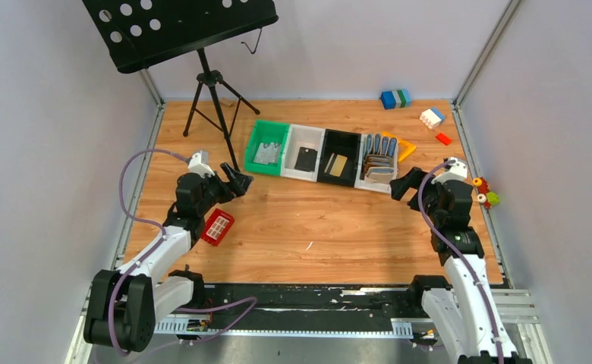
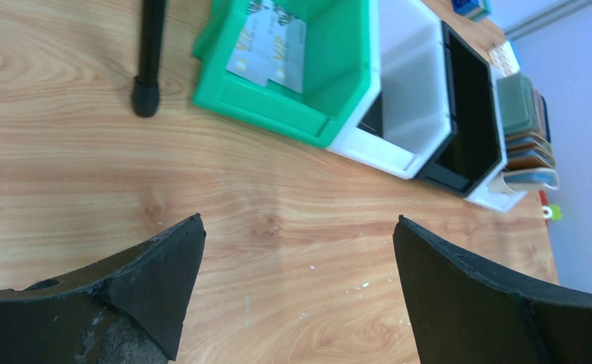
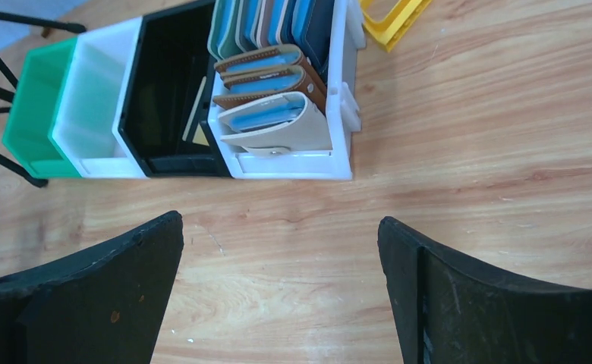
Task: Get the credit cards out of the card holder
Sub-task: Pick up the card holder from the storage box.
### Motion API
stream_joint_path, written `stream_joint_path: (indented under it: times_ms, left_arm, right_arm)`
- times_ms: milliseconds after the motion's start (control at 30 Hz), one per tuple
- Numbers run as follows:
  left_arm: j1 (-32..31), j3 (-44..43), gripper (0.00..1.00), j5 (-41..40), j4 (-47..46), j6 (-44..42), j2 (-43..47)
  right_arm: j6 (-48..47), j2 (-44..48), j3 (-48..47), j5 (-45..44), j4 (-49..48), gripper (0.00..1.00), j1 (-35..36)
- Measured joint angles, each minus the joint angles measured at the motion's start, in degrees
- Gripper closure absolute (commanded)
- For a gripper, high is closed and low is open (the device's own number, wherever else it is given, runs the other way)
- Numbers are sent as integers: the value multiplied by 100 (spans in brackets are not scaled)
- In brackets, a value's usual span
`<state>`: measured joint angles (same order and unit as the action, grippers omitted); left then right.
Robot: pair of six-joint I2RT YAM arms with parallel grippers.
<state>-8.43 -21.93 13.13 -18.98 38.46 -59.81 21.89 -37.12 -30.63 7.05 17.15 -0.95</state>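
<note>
The card holder (image 3: 278,129), a pale grey-beige wallet with a snap tab, stands at the near end of a white rack (image 3: 340,91), in front of two brown wallets (image 3: 266,72). A blue edge shows inside its fold. It also shows in the top view (image 1: 380,174). A gold-tan card (image 1: 337,164) lies in the black bin (image 1: 338,152), a silver card (image 2: 270,49) in the green bin (image 2: 338,68) and a dark card (image 1: 306,159) in the white bin. My right gripper (image 1: 403,184) (image 3: 280,220) is open and empty just before the rack. My left gripper (image 1: 240,182) (image 2: 299,221) is open and empty left of the bins.
A music stand's tripod (image 1: 211,98) stands behind my left gripper, one foot (image 2: 146,97) near the green bin. A red tray (image 1: 218,227) lies by the left arm. A yellow frame (image 3: 395,19), toy bricks (image 1: 395,98) and small toys (image 1: 484,193) lie at the back right.
</note>
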Motion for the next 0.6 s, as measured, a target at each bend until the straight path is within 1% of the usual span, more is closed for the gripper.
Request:
stream_joint_path:
  times_ms: [67, 167, 200, 267, 300, 467, 533, 567, 600]
  left_arm:
    - [-79, 22, 0, 179, -164, -26, -33]
    - [-376, 127, 0, 413, -555, -85, -48]
    - [-533, 146, 0, 476, -651, -146, -50]
    - [-870, 153, 0, 505, -765, -295, -52]
    - [-986, 153, 0, 505, -807, -352, -52]
    - [-1624, 179, 0, 365, -1016, -693, -26]
    - [-1773, 262, 0, 262, -1126, -756, 26]
    - [-1825, 321, 0, 212, -1189, -776, 44]
    - [-1856, 365, 0, 175, -1237, -785, 52]
  right_arm:
    - [-39, -245, 26, 74, -90, 0, 0]
    - [-107, -767, -37, 131, -210, 0, 0]
    - [-127, -973, -103, 151, -212, 3, 0]
    - [-160, -1390, -295, 170, -251, 13, 0]
    - [-162, -1609, -422, 186, -286, 17, 2]
    - [188, -2601, -1080, 155, -363, 18, 136]
    - [422, -2837, -1215, 2, -407, 24, 358]
    - [573, -2942, -1268, -116, -415, 30, 509]
    - [728, -3040, -1314, -201, -420, 32, 627]
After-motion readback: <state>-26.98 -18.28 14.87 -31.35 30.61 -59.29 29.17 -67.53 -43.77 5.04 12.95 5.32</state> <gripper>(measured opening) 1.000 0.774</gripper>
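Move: The cream card holder, nearest of those in the storage box's right-hand white bin, lies about 11 cm ahead of my right hand, 2 cm to its left and 9 cm lower. The brown holders stand roughly 4 cm beyond it; the black bin is some 13 cm to its left and 4 cm farther out, the yellow piece 9 cm to its right and 8 cm farther. From my left hand the cream holder is about 42 cm right, 5 cm ahead and 6 cm lower. My right hand dips about 3 cm, then drives some 7 cm forward towards the card holders, veering left at the end, its fingers tipping down about 15 degrees and narrowing by roughly a quarter, on nothing. My left hand, wide open and empty, sweeps right and a little back across the front of the green bin, turning about 20 degrees clockwise and tipping up. ##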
